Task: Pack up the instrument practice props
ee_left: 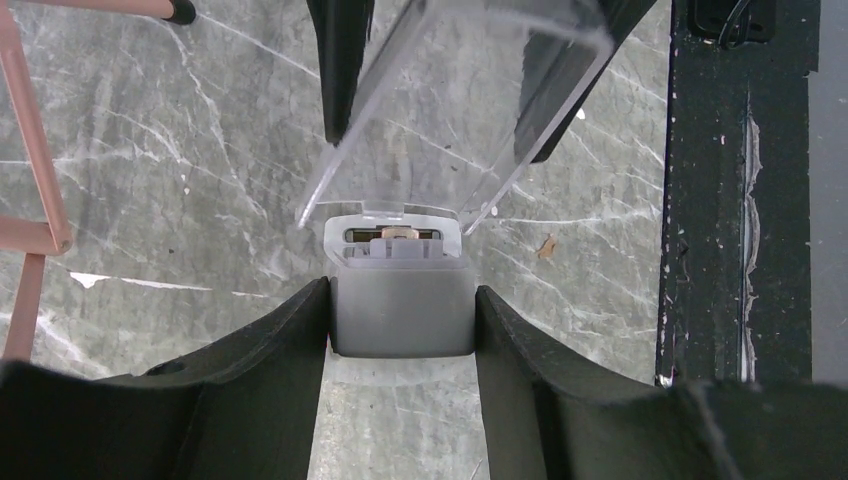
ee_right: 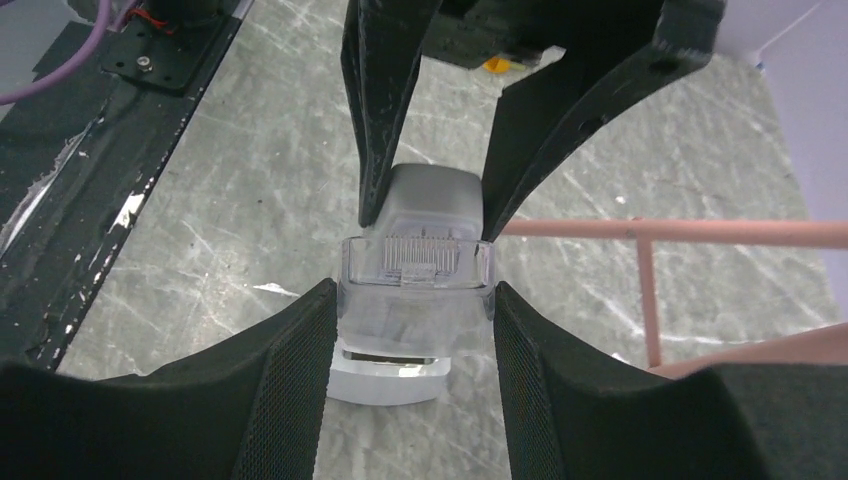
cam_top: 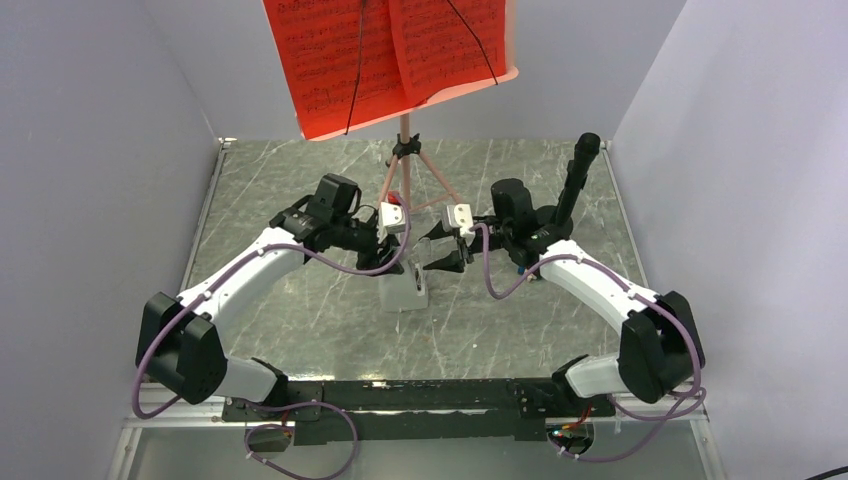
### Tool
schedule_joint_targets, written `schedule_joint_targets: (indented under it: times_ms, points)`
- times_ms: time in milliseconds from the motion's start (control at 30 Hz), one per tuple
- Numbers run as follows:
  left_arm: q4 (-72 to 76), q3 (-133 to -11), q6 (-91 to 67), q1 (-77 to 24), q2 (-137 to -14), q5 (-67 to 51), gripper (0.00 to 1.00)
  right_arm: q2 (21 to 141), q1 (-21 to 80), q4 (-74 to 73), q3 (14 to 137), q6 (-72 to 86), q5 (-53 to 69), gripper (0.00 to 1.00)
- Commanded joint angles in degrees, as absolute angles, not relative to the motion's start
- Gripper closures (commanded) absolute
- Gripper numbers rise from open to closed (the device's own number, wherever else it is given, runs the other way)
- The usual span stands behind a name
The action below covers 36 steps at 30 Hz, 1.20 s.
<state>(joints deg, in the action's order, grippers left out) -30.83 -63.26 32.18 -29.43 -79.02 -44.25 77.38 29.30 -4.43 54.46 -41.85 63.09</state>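
Observation:
The small white metronome (cam_top: pixel 404 291) is held up above the marble table between both arms. My left gripper (ee_left: pixel 401 290) is shut on its white body (ee_left: pixel 400 310). My right gripper (ee_right: pixel 413 290) is shut on its clear plastic cover (ee_right: pixel 415 262), which leans tilted off the body (ee_right: pixel 430 195); that cover (ee_left: pixel 470 90) also shows in the left wrist view. Behind them stands the pink music stand (cam_top: pixel 405 165) on tripod legs (ee_right: pixel 680 232), with the red sheet-music pages (cam_top: pixel 370 50) on its desk.
A black upright post (cam_top: pixel 580 170) stands at the back right. Grey walls close in both sides and the back. The black mounting rail (cam_top: pixel 400 400) runs along the near edge. The stand's pink legs (ee_left: pixel 30 130) reach close to both grippers.

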Motion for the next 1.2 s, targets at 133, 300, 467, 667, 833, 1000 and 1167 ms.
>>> schedule_joint_targets:
  times_ms: [133,300,467,667,833,1000,1167]
  points:
    - [-34.55,-65.1,34.44,-28.89,-82.2,-45.41,0.99,78.47,29.27,1.1,51.17,-40.19,64.04,1.0]
    - [-33.54,-65.46,33.7,-28.91,-82.99,-45.08,0.99,79.2,29.27,0.64,50.45,-41.33,63.44,1.0]
    - [-33.44,-65.85,33.49,-28.91,-83.64,-45.21,0.99,80.12,29.27,2.31,49.44,-40.21,62.62,1.0]
    - [-33.69,-66.93,33.56,-28.91,-84.67,-45.14,0.99,81.11,29.27,2.91,49.31,-40.52,62.25,1.0]
    - [-33.64,-67.57,33.4,-28.85,-84.91,-45.03,0.99,82.48,29.27,2.88,49.69,-40.67,62.68,1.0]
    - [-33.24,-66.92,33.06,-28.9,-84.8,-45.26,0.99,83.75,29.35,0.97,50.8,-41.7,63.17,1.0]
    - [-33.25,-66.63,33.2,-28.85,-84.57,-45.51,0.99,84.28,29.34,-2.66,51.58,-44.47,63.09,1.0]
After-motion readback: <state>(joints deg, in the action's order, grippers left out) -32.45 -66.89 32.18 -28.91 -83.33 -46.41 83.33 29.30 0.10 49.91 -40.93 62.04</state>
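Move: The right hand, already holding the clear cover, has the metronome's middle about 6 cm to its left, level with it front to back and some 12 cm below. The music stand's left foot is about 17 cm to this hand's left and 7 cm ahead, its right foot some 13 cm to the right and 18 cm ahead, both on the table roughly 22 cm down. The left hand already holds the metronome's top, the body's middle about 9 cm straight below. Keeping its pinch on the clear cover, the right hand brings it almost straight down along the metronome's sloping right-hand face towards the base, about 5.5 cm, quickly at first and then easing to a stop, while the hand rolls by some 5 degrees. The left hand goes on gripping the metronome's top and steadies it, creeping less than 1 cm. ##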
